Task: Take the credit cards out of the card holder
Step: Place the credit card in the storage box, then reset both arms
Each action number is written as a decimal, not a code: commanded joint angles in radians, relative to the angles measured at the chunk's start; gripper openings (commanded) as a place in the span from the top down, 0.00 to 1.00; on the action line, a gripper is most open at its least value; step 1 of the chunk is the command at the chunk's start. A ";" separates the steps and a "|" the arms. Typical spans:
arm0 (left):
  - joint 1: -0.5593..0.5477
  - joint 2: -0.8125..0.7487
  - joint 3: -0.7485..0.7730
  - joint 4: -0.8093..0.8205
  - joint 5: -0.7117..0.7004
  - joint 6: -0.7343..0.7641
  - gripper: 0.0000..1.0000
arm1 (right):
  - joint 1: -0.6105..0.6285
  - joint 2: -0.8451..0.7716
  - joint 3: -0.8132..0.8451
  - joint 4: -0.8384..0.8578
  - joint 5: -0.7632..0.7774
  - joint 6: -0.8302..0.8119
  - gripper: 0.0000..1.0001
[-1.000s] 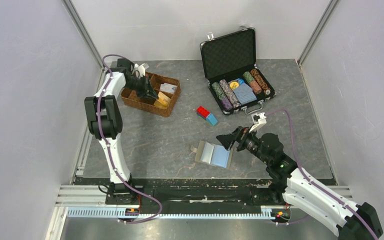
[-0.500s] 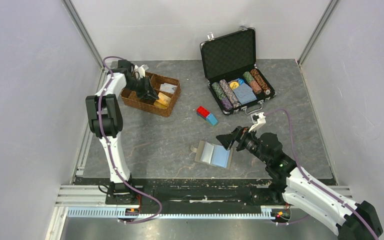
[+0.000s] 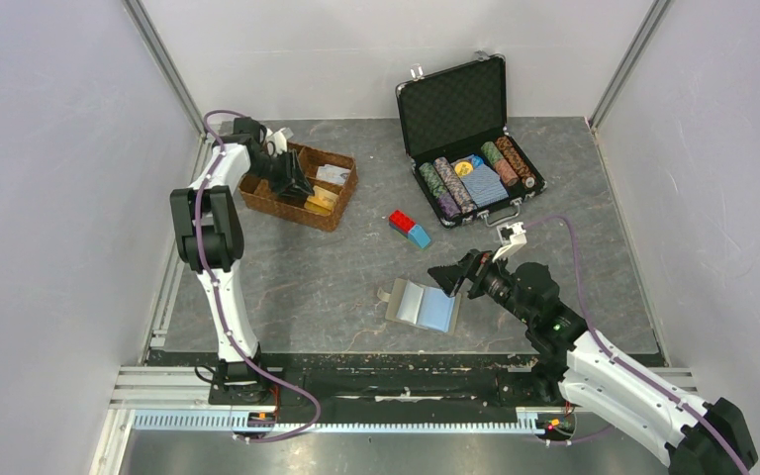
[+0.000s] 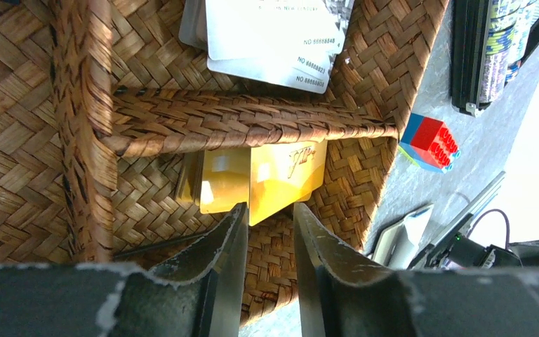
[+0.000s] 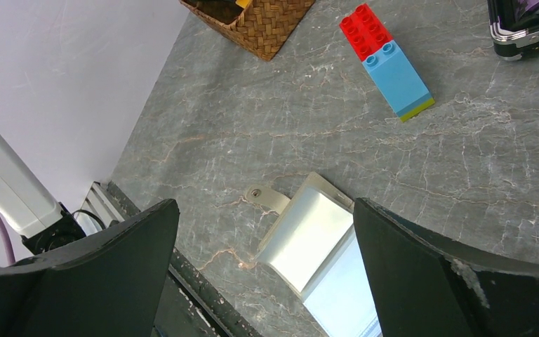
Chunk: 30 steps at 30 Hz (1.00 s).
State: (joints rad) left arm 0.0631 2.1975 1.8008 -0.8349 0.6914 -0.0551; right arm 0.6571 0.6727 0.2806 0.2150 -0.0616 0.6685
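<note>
The grey-tan card holder (image 3: 414,302) lies open on the table near the front, its side tab to the left. A light blue plastic sleeve lies on its right half (image 5: 344,298). My right gripper (image 3: 447,278) hovers just right of and above the holder (image 5: 307,232), open wide and empty (image 5: 263,210). My left gripper (image 3: 300,188) is at the wicker tray, its jaws a little apart (image 4: 270,207). An orange-gold credit card (image 4: 270,179) lies in the tray's near compartment just past the fingertips. Pale cards (image 4: 274,35) lie in the far compartment.
The brown wicker tray (image 3: 287,210) stands at the back left, its divider (image 4: 253,123) across the left wrist view. An open black chip case (image 3: 455,109) sits at the back right. A red and blue brick block (image 3: 410,228) lies mid-table (image 5: 386,60).
My left gripper's jaws have parted and let go of the orange-gold card, which now rests in the tray. The right arm has not moved.
</note>
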 commanded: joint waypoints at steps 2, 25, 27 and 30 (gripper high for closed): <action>-0.002 -0.009 0.052 0.017 -0.013 -0.038 0.62 | -0.003 -0.019 0.041 0.023 0.019 -0.010 0.02; -0.122 -0.468 -0.203 0.120 -0.074 -0.181 0.36 | -0.004 -0.109 0.236 -0.385 0.246 -0.263 0.02; -0.149 -0.556 -0.265 0.137 -0.084 -0.186 0.23 | -0.004 -0.120 0.269 -0.418 0.269 -0.291 0.02; -0.190 -0.716 -0.392 0.185 -0.088 -0.207 0.00 | -0.004 -0.124 0.319 -0.489 0.316 -0.303 0.02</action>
State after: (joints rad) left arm -0.0895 1.6657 1.5326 -0.7490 0.6037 -0.1982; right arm 0.6567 0.5613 0.5076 -0.1711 0.1539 0.4362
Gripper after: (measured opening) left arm 0.940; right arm 0.979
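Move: The left hand has its fingertips in the storage box's near right compartment. The gold cards lie about 3 cm to its right, 1 cm back and 4 cm below; the white cards are some 5 cm ahead and 5 cm right, across the divider; the toy bricks sit about 7 cm back and 22 cm right. From the right hand, those gold cards lie some 22 cm ahead, 29 cm left and 13 cm lower. Slowly at first, the left hand eases up and forward about 2 cm, its fingers opening further beside the gold card. It then swings quickly up out of the box, back and to the right, ending some 13 cm higher, fingertips tilting up about 15 degrees and spreading nearly wide. The right hand, still open and empty, drifts right and up about 5 cm, rolling its left side down and turning clockwise, away from the card holder. ##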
